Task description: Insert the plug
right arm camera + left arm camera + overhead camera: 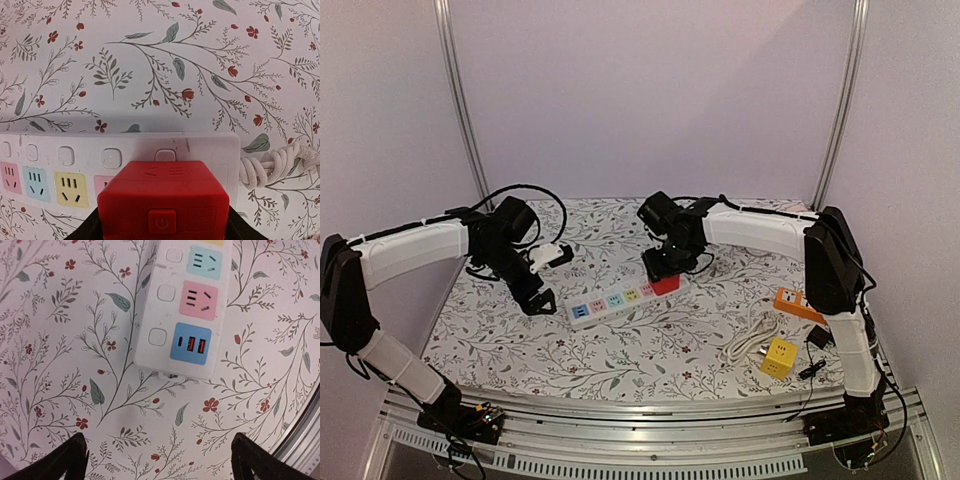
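A white power strip (pixel 610 300) with coloured sockets lies on the floral tablecloth. My right gripper (pixel 668 266) is shut on a red cube plug (pixel 666 284) over the strip's right end. In the right wrist view the red cube (pixel 162 200) fills the space between the fingers of the right gripper (pixel 162 227) and hides part of a pink socket on the strip (pixel 80 145); its underside is hidden. My left gripper (pixel 542 300) stands open and empty just off the strip's left end (pixel 150 355). In its wrist view both black fingertips (pixel 65 460) of the left gripper (pixel 160 462) are wide apart.
The strip's coiled white cord (pixel 272 165) runs off to the right. A yellow cube adapter (pixel 779 357), an orange adapter (pixel 797 303), a white cable bundle (pixel 750 338) and a small black plug (pixel 817 338) lie at the right. The table's metal edge (pixel 305 435) is close to the left gripper.
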Robot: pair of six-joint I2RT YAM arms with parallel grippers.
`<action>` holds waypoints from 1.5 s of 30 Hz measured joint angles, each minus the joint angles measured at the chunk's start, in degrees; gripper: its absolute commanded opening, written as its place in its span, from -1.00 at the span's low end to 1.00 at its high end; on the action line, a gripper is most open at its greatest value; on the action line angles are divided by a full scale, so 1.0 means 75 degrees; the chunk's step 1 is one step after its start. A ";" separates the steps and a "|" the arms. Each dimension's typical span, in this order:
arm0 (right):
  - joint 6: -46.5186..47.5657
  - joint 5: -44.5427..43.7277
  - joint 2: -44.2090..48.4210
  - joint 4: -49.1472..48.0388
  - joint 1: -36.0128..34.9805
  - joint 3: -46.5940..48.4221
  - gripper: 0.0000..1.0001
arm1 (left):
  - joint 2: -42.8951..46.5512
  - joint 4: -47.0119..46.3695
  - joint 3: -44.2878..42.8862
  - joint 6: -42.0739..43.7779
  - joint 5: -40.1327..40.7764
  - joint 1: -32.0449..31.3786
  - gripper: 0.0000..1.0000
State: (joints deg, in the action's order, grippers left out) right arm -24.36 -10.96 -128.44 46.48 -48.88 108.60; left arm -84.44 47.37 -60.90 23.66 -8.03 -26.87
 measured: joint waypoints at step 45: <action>0.5540 0.0274 0.5001 0.4033 0.0321 -0.5321 0.97 | -0.0044 0.0178 -0.0079 0.0248 0.0111 0.0172 0.99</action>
State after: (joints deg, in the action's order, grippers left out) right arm 17.19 -8.91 -90.94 76.73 -46.48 68.69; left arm -84.77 48.71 -61.49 25.52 -7.20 -25.58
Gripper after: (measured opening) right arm 0.988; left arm 0.995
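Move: The right hand still pinches the red plug on the power strip, whose middle is about 7 cm left, 3 cm nearer and 4 cm lower. From this hand the yellow plug lies some 23 cm right, 19 cm back and 4 cm lower; the white cord is 17 cm right and 15 cm back, the orange strip 27 cm right and 6 cm back. From the left hand, the yellow plug is about 45 cm right, 11 cm back, 8 cm lower. Right hand releases the red plug, arcs up, right and back about 30 cm, descending over the yellow plug. ##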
